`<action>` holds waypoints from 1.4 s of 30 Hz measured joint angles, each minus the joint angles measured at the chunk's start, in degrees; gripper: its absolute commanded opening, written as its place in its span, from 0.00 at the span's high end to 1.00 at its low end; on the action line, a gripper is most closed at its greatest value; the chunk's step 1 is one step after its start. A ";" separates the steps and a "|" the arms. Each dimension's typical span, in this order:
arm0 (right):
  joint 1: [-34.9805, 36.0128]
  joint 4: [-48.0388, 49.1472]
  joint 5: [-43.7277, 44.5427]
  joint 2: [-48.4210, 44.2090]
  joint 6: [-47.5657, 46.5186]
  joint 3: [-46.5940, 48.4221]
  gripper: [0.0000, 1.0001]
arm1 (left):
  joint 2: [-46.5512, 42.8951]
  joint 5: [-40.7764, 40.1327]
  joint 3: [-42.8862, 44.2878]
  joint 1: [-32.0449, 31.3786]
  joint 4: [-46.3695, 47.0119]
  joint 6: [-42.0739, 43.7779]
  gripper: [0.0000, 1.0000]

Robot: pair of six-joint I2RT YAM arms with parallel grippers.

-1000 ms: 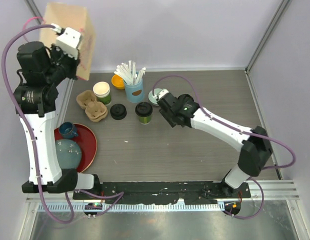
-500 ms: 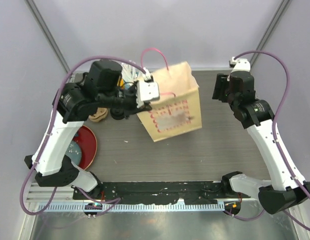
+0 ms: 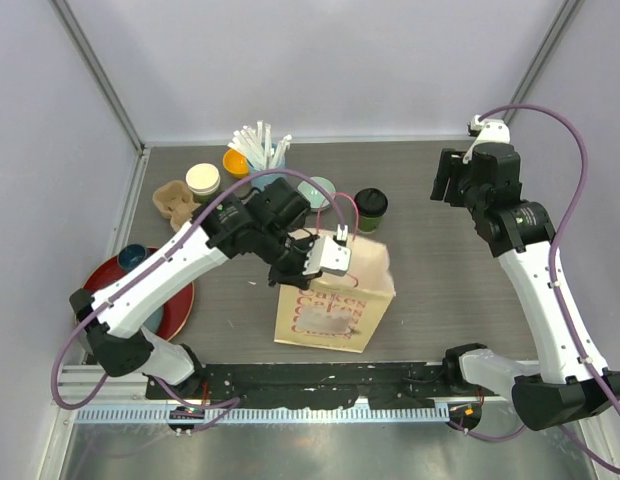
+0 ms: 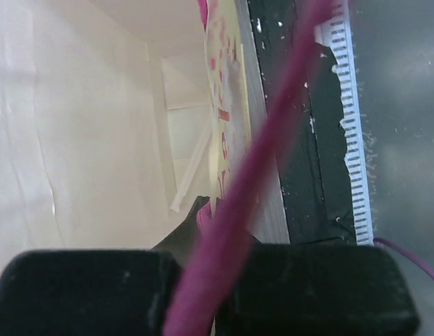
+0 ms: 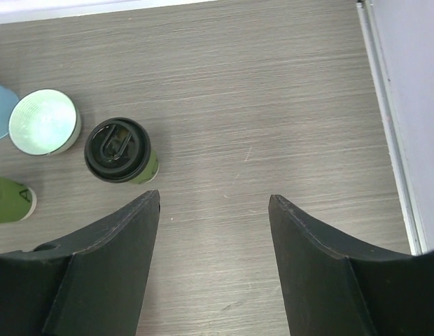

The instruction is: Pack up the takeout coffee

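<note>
A dark-green takeout coffee cup (image 3: 370,205) with a black lid stands mid-table, seen also in the right wrist view (image 5: 119,150). Part of another dark-green cup (image 5: 8,199) shows at that view's left edge. A cup with a cream-white top (image 3: 203,180) stands at the back left. My left gripper (image 3: 333,255) (image 4: 203,280) is shut on the pink handle of the paper bag (image 3: 335,305), whose cream inside (image 4: 98,140) fills the left wrist view. My right gripper (image 3: 442,180) (image 5: 215,199) hangs open over bare table, right of the lidded cup, with nothing between its fingers.
A pale green bowl (image 3: 317,190) sits just left of the lidded cup. A blue cup of white straws (image 3: 260,155), an orange bowl (image 3: 235,162) and a cardboard cup carrier (image 3: 175,200) line the back left. A red plate (image 3: 175,300) lies at the front left.
My left arm has swung the bag from the back left across the table and down to the near middle. The right arm pulled back to the right; the lidded cup still stands where it was.
</note>
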 measured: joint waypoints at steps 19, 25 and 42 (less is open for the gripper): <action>0.00 0.81 -7.91 -1.73 -1.31 -1.01 0.31 | -7.76 2.32 -14.80 0.00 8.74 -2.71 1.00; 0.00 1.03 -9.05 -1.73 -1.40 -1.36 0.31 | -9.62 -3.69 -18.73 0.00 15.69 -8.52 1.00; 0.00 1.14 -11.30 -1.73 -1.86 -1.99 0.31 | -9.66 -3.15 -15.26 -0.33 14.73 -9.62 0.30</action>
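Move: The left hand already grips a handle at the near left corner of the paper bag; the bag's middle lies some 10 cm to its right, 3 cm ahead and 14 cm below. A lidded cup stands about 25 cm ahead and 22 cm right of that hand, the pale bowl roughly 31 cm ahead and 10 cm right, both well below. From the right hand, the bag is about 35 cm left and 17 cm back. The left hand lowers the bag about 3 cm, shifts back, then forward, and opens, letting go of its handle. ##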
